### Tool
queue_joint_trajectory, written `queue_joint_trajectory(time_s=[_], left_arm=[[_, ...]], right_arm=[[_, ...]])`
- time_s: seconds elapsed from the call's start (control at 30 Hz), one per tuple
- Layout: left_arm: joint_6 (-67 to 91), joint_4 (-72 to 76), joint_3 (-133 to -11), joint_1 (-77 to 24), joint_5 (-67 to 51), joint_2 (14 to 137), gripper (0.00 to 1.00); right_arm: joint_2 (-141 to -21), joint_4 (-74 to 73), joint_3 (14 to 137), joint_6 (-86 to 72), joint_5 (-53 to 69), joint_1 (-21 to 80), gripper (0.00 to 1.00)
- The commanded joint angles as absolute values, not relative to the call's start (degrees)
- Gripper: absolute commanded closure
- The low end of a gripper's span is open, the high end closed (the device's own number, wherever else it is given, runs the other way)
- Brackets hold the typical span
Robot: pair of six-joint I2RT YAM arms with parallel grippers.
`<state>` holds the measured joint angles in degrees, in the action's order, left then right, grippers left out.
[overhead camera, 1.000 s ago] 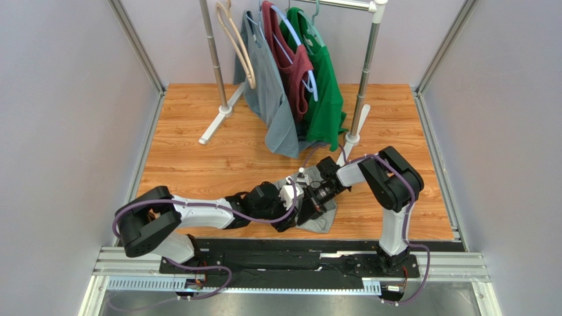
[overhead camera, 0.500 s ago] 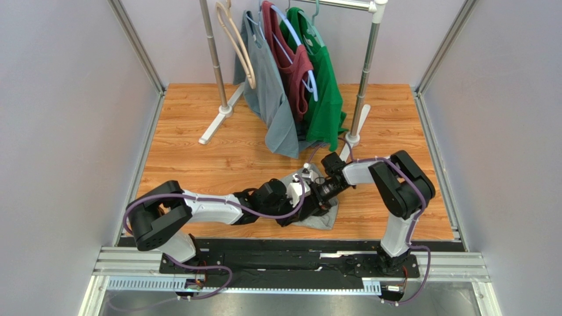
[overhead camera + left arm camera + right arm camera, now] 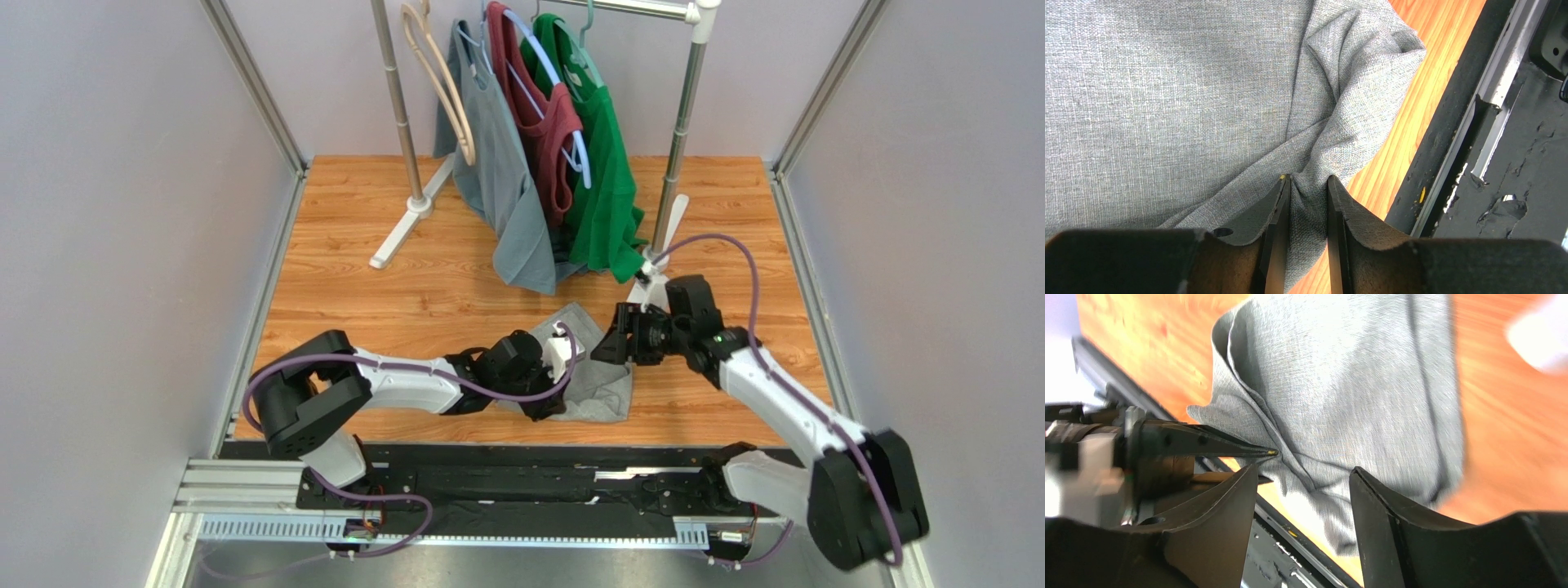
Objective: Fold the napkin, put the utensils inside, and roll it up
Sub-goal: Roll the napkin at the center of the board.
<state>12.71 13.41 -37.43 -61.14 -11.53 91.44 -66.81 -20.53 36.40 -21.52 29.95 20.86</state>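
The grey napkin (image 3: pixel 604 386) lies crumpled on the wooden table near its front edge. My left gripper (image 3: pixel 558 377) reaches in from the left and is shut on a raised fold of the napkin (image 3: pixel 1168 92). In the left wrist view that gripper (image 3: pixel 1309 184) has cloth pinched between its fingers. My right gripper (image 3: pixel 611 347) hovers at the napkin's right edge, open, with nothing between its fingers. In the right wrist view the right gripper (image 3: pixel 1304 471) looks over the napkin (image 3: pixel 1352 373) toward the left gripper's fingers (image 3: pixel 1229 447). No utensils are in view.
A garment rack (image 3: pixel 678 135) stands at the back with a grey shirt (image 3: pixel 497 159), a maroon shirt (image 3: pixel 546 123) and a green shirt (image 3: pixel 601 172). Its white foot (image 3: pixel 400 230) rests on the table. The black base rail (image 3: pixel 540 472) runs along the near edge.
My right gripper opened, let go of the napkin and drew back to the right as its arm swung outward. My left gripper closed onto a fold of the cloth.
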Motion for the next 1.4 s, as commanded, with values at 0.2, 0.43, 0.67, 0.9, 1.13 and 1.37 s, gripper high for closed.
queue_joint_trajectory(time_s=[0.2,0.43,0.67,0.9,1.13,1.37], left_arm=[[18.1,1.7,-33.3,-56.5,-15.7,96.6,0.67],[19.9,-1.5,-34.3,-50.4,-18.2,98.9,0.67],[20.2,-2.7,-35.7,-48.3,-20.4,102.3,0.67],[20.2,-3.5,-36.5,-48.1,-22.0,104.1,0.67],[20.9,-4.7,-36.8,-46.7,-23.4,104.3,0.67],[21.5,-4.5,-36.3,-44.9,-24.0,104.3,0.67]], right_arm=[[-37.5,-8.1,19.5,-30.6,11.6,33.6,0.41],[-40.3,-6.2,21.7,-19.2,4.0,47.7,0.40],[-57.8,-12.3,32.7,-7.6,-4.6,60.4,0.39],[-65.6,-21.3,40.2,-0.3,-3.1,61.1,0.37],[-67.3,-28.1,43.2,5.2,-1.8,61.3,0.37],[-67.8,-28.4,41.9,8.7,-4.0,61.4,0.36]])
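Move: The right hand goes for the stretch of rolled napkin edge to the right of the left fingers, about 7 cm back from it, 1 cm left and some 7 cm below. The left hand already pinches that roll; the same stretch lies level with its pinch, about 8 cm to its right. From the right hand, the napkin's flat part is 1 cm ahead, 4 cm left, and the rack foot's tip about 7 cm ahead, 2 cm right, both some 8 cm below. The empty right hand, fingers staying open, comes back about 7 cm and swings left over the napkin's near side, then eases some 3 cm right again and sinks slightly, rolling counter-clockwise some 55 degrees about its own pointing direction until its fingers hover by the near side of the roll, close to the right of the left gripper. Meanwhile the left hand keeps its pinch on the roll and carries it about 2 cm forward and a little left, tipping its upper side forward by some 25 degrees. ##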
